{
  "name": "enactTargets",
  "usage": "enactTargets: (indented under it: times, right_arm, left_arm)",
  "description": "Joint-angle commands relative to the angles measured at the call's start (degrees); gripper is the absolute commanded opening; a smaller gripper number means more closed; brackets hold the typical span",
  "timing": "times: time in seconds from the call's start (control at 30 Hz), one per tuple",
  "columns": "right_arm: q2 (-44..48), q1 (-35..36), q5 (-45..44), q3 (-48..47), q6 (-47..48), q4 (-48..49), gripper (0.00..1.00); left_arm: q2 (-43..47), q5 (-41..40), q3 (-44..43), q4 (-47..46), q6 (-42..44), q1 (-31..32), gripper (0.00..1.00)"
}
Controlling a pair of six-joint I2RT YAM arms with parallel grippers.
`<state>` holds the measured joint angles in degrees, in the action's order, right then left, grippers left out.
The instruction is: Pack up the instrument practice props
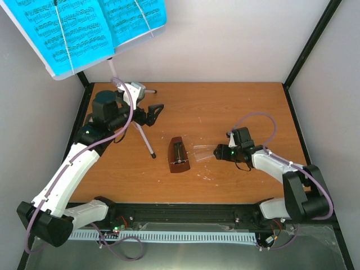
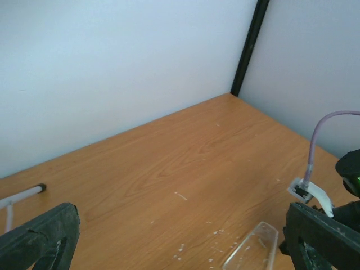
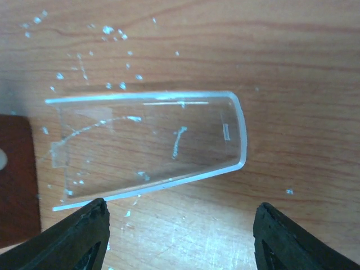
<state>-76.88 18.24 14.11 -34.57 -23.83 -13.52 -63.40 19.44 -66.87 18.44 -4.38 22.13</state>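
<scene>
The brown metronome (image 1: pixel 179 155) lies flat on the table, and its edge shows at the left of the right wrist view (image 3: pixel 17 180). Its clear front cover (image 1: pixel 203 152) (image 3: pixel 146 143) (image 2: pixel 253 247) lies detached to its right. My right gripper (image 1: pixel 218 152) (image 3: pixel 180 225) is open, and the cover rests just beyond its fingertips, not between them. The cyan sheet-music pages (image 1: pixel 84 28) sit on the music stand at the back left, with its tripod leg (image 1: pixel 144 135) (image 2: pixel 22 196) on the table. My left gripper (image 1: pixel 156 114) (image 2: pixel 180 225) is open and empty beside the legs.
White walls and black frame posts (image 1: pixel 312 45) (image 2: pixel 250 45) close in the table at the back and sides. Small white flecks (image 3: pixel 84 62) are scattered on the wood round the cover. The arm bases and a cable tray (image 1: pixel 169 233) run along the near edge.
</scene>
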Motion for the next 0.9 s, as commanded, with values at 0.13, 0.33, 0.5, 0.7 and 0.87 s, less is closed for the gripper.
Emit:
enactTargets:
  times: [0.13, 0.33, 0.5, 0.7, 0.87]
  right_arm:
    - [-6.4, -0.5, -1.1, -4.7, 5.7, -1.1, 0.62]
    - [-9.5, -0.5, -2.6, -6.8, 7.5, -0.6, 0.60]
    - [-13.8, -0.5, -4.2, -10.0, 8.8, -1.3, 0.59]
    - [-16.2, -0.5, -4.2, -11.4, 9.0, -0.8, 0.51]
    - [-16.8, -0.5, -4.7, -11.5, 9.5, -0.1, 0.47]
  left_arm:
    - [2.5, -3.2, 6.6, -3.7, 3.1, -0.1, 0.99]
    - [4.4, -3.1, 9.2, -4.2, 1.5, -0.1, 0.99]
    - [5.0, -2.9, 7.6, -2.6, 1.3, -0.1, 0.99]
    - [6.4, -3.1, 6.3, -1.4, 0.6, -0.1, 1.00]
    - [7.8, -1.9, 5.0, 0.7, -1.5, -0.1, 0.99]
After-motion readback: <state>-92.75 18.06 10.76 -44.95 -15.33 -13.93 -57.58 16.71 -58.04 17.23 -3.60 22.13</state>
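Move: The clear cover lies flat on the table under my right hand's left side: its middle is about 5 cm to my left, 3 cm ahead and some 4 cm down, with its narrow end nearest me. The metronome stands upright beyond its far end, roughly 16 cm to my left and 1 cm ahead. From my left hand, high up and empty, the cover is about 17 cm to the right, nearly level fore and aft, and 36 cm below. I dip my right hand about 2 cm, then slide it some 4 cm forward while easing a little lower, to bring the fingers astride the cover's narrow right end, partly closing them and rolling about 10 degrees so they point more steeply down. My left hand, empty and wide open, sinks about 5 cm and climbs back 2. ##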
